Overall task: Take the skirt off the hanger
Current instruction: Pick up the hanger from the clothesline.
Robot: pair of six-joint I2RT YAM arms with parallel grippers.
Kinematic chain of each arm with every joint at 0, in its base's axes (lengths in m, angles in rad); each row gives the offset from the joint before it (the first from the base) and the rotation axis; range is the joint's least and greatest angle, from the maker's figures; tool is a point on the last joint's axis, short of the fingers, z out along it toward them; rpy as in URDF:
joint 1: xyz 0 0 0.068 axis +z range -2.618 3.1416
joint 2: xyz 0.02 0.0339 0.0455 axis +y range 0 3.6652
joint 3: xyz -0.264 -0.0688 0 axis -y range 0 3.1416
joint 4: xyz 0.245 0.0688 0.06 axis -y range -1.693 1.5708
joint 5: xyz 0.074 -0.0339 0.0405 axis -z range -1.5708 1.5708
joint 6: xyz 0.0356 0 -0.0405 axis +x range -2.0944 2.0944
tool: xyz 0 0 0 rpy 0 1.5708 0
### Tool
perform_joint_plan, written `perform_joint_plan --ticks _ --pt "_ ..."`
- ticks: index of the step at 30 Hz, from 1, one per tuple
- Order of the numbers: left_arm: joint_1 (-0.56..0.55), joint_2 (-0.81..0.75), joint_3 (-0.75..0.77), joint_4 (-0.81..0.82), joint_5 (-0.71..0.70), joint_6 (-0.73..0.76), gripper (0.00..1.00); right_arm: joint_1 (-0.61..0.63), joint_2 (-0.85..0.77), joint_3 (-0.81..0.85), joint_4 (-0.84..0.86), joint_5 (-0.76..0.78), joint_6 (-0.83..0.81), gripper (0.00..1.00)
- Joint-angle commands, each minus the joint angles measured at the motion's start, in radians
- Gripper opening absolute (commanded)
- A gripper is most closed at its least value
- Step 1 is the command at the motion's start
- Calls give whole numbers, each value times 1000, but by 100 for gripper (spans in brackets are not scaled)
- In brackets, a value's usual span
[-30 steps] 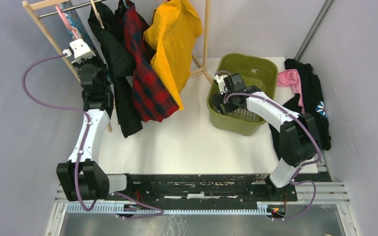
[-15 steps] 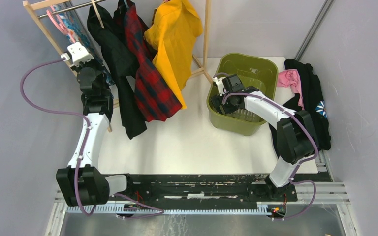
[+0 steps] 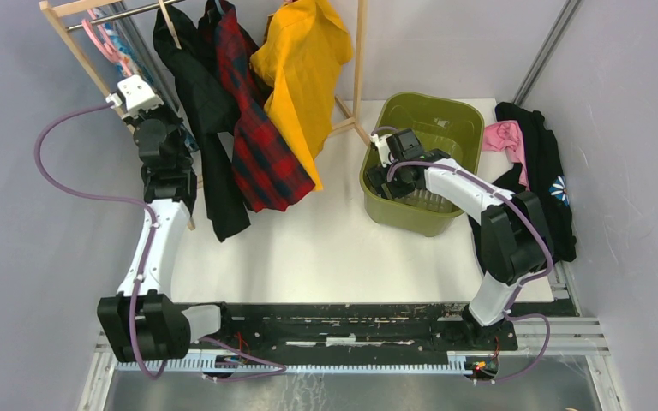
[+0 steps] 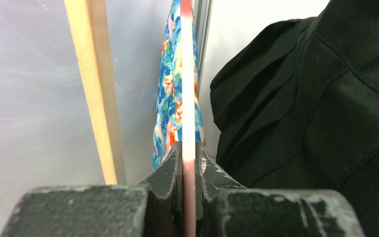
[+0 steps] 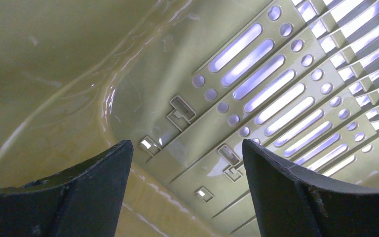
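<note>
The skirt (image 4: pixel 170 74) is blue with a floral print and hangs from a pink hanger (image 4: pixel 187 74) at the left end of the rack. In the top view, the skirt (image 3: pixel 128 44) and the hanger (image 3: pixel 98 36) show just under the rail. My left gripper (image 4: pixel 188 148) is shut on the hanger's thin pink edge, reaching up from below. My right gripper (image 5: pixel 186 143) is open and empty, down inside the green basket (image 3: pixel 458 116) near its slotted floor. From above, the right gripper (image 3: pixel 385 177) sits at the basket's left wall.
A wooden rack (image 3: pixel 77 51) holds a black garment (image 3: pixel 201 94), a red plaid one (image 3: pixel 257 145) and a yellow one (image 3: pixel 304 60). The black garment (image 4: pixel 301 98) hangs close on the right of my left gripper, with a rack post (image 4: pixel 98 98) to its left. Dark and pink clothes (image 3: pixel 540 163) are piled at the right.
My left wrist has shifted slightly with the hanger. The hanging garments swayed and settled. The right gripper has stayed in the basket.
</note>
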Motion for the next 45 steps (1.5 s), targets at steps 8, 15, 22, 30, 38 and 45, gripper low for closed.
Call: perform_joint_plan --ticks 8,15,22,30,38,45 --pt "0 -124 21 -71 19 5 3 6 14 51 4 -20 10 87" --pt "-5 -157 32 -265 65 -7 3 7 2 69 -9 -3 2 87" --pt "-10 -239 20 -432 82 -40 3 9 -22 119 -38 3 -5 83" --pt "-10 -334 69 -644 152 -84 3 123 -72 209 -95 -39 -112 81" --pt "-11 -432 96 -803 248 -73 3 290 -56 445 -228 -132 -158 81" --pt "-13 -488 96 -837 265 -82 3 368 -35 491 -285 114 -193 84"
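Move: The left hand already pinches the pink hanger with the skirt on it; the clothesline rail lies about 11 cm ahead and 5 cm above, the black garment roughly 11 cm to its right, level ahead and 12 cm lower. Open air to draw it into lies some 15 cm back, 5 cm right and 5 cm lower. The right hand is down in the green basket, whose middle is about 8 cm right and 4 cm ahead; the hanger is some 50 cm left, 5 cm ahead and 35 cm above it. Keeping its pinch on the hanger, the left hand draws it back about 13 cm away from the rail and alongside the black garment, drifting some 5 cm right and dipping a little, while the fingers tip down about 20 degrees and swing clockwise. The right hand waits in the basket at first, then climbs out quickly, left and up and a little back towards the hanger side, fingers staying wide open and turning counter-clockwise, dragging the basket's left wall along with it. ##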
